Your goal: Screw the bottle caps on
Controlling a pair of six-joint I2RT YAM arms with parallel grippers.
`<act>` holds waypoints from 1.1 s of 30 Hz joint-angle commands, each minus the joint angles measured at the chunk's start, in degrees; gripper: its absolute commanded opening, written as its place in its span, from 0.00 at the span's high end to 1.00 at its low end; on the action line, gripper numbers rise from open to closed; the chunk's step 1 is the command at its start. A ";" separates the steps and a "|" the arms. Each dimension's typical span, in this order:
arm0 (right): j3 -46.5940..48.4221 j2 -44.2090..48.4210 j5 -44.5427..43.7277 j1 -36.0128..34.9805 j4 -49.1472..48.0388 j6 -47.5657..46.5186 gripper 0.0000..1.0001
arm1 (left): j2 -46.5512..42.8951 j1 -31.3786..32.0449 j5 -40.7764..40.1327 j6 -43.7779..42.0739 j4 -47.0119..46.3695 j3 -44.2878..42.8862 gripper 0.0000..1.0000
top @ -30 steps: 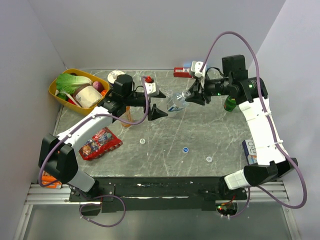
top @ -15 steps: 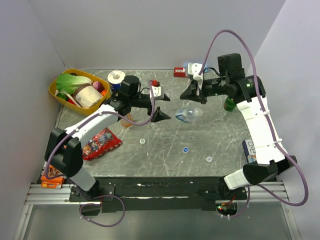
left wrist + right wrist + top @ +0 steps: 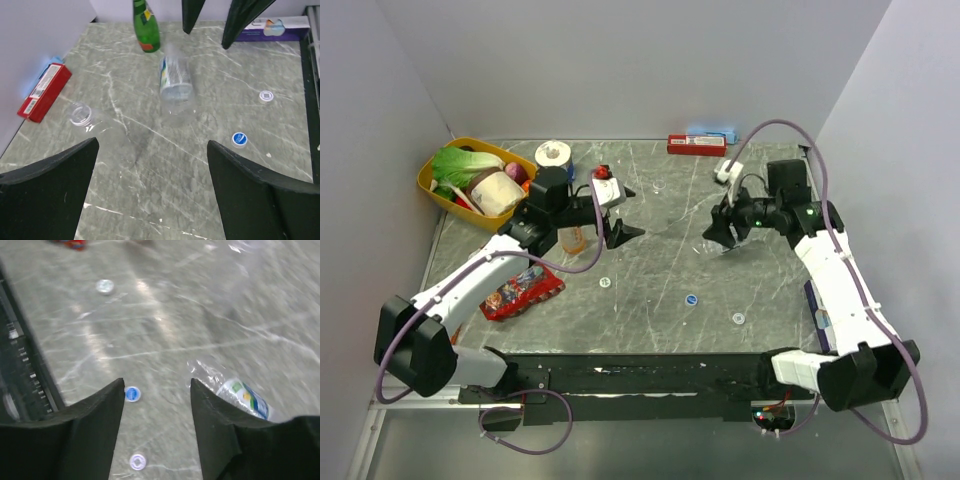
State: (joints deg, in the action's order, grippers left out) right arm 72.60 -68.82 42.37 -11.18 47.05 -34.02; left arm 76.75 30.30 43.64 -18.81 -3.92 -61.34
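Observation:
The water bottle (image 3: 176, 82) lies on its side on the table, uncapped, with a blue-white label. In the right wrist view it (image 3: 242, 395) lies just right of my right gripper (image 3: 157, 382), which is open and empty high over the table (image 3: 720, 235). A blue cap (image 3: 691, 298) and two white caps (image 3: 738, 318) (image 3: 605, 283) lie loose on the table. The blue cap (image 3: 132, 394) is beside my right gripper's left fingertip. My left gripper (image 3: 620, 215) is open and empty. The orange drink bottle (image 3: 572, 238) shows partly under the left arm.
A green glass bottle (image 3: 146, 25) stands beyond the water bottle. A yellow basket (image 3: 432, 185) of vegetables is at far left, a snack packet (image 3: 520, 285) in front of it. A red box (image 3: 696, 145) lies at the back wall, a clear bottle near it.
The water bottle left my right gripper and now lies on the table. My right gripper has come down and toward the near side. My left gripper has pulled back left.

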 commanded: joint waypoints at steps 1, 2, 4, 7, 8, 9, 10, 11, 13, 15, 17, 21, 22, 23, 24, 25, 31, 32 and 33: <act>1.93 -2.72 -3.52 6.42 -3.02 1.34 0.32 | -2.13 -0.16 -3.82 4.21 -3.02 -0.18 0.04; 1.85 -3.16 -4.31 7.83 -2.84 -0.59 0.29 | -2.57 -0.07 -4.17 4.39 -2.85 -0.18 0.04; 2.89 -5.88 -6.15 10.56 -1.53 -8.67 0.24 | -2.92 -0.16 -4.87 4.13 -2.23 -0.27 0.04; 7.02 -12.03 -7.39 13.00 3.91 -20.79 0.22 | -3.27 -0.16 -5.23 3.17 -0.74 -0.71 0.04; 8.86 -13.43 -8.43 13.20 4.71 -23.61 0.21 | -3.45 -0.16 -5.23 2.82 -0.21 -0.71 0.04; 9.57 -16.15 -8.88 13.20 4.98 -28.42 0.18 | -3.45 -0.16 -5.32 2.64 0.05 -0.80 0.04; 10.19 -17.39 -9.14 13.20 4.90 -30.73 0.17 | -3.54 -0.25 -5.40 2.11 0.32 -0.97 0.04; 11.94 -18.71 -9.15 13.29 5.07 -33.10 0.13 | -3.54 -0.25 -5.58 1.85 1.10 -1.06 0.04; 15.36 -23.28 -10.28 13.03 5.60 -39.35 0.04 | -3.71 -0.25 -5.93 1.23 1.81 -1.32 0.04; 18.79 -28.97 -13.95 12.50 3.33 -36.59 0.02 | -3.98 -0.42 -6.81 0.88 2.86 -1.41 0.04; 29.22 -37.91 -15.91 12.50 1.98 -29.03 0.01 | -4.50 -0.51 -8.30 0.88 3.57 -1.41 0.04; 49.27 -51.05 -19.52 12.67 4.88 0.23 0.01 | -6.43 -0.77 -11.89 2.19 3.57 0.95 0.04; 54.18 -52.72 -18.91 12.41 5.59 4.10 0.01 | -7.57 -0.77 -12.78 3.24 3.48 1.40 0.04; 55.53 -54.74 -19.34 11.89 4.90 11.27 0.01 | -8.19 -0.86 -14.01 3.60 3.57 2.01 0.04; 56.07 -55.19 -20.21 11.45 3.85 14.39 0.01 | -8.80 -0.95 -15.76 3.86 3.75 2.80 0.04; 55.73 -55.63 -21.00 9.62 2.80 17.29 0.01 | -10.03 -0.86 -16.47 3.43 4.18 3.07 0.04; 57.38 -58.88 -16.01 5.04 -4.15 38.13 0.01 | -12.06 -0.95 -23.31 0.71 10.59 2.46 0.04; 58.52 -60.89 -15.13 4.59 -4.33 41.89 0.01 | -12.06 -0.86 -24.47 0.88 12.43 1.67 0.04; 59.58 -61.87 -14.69 4.15 -5.20 43.06 0.01 | -11.89 -0.95 -25.09 0.88 13.49 1.14 0.04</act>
State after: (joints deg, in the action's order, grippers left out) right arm 126.69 -127.74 23.97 -4.43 47.27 -7.57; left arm 65.58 29.56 24.51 -17.15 4.62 -58.06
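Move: The labelled bottle lies loose under the right hand, about 8 cm ahead, 1 cm to its right and roughly 17 cm below. The unlabelled clear bottle stands some 14 cm ahead and 12 cm left of this hand, its middle 10 cm below; the red box is about 35 cm ahead, 3 cm left, and the blue cap 6 cm back, 5 cm left, both near table height. For the left hand, the labelled bottle is some 25 cm right, 7 cm ahead and 19 cm below. Forward in a fast reach of about 27 cm, the right arm sinks some 9 cm and swings out to the right before cutting back left beside the labelled bottle. Its fingers spread from part open to wide, and the wrist turns clockwise about 35 degrees and tips further down, touching nothing at the end. The left hand, still open, draws left about 6 cm, turning counter-clockwise. ##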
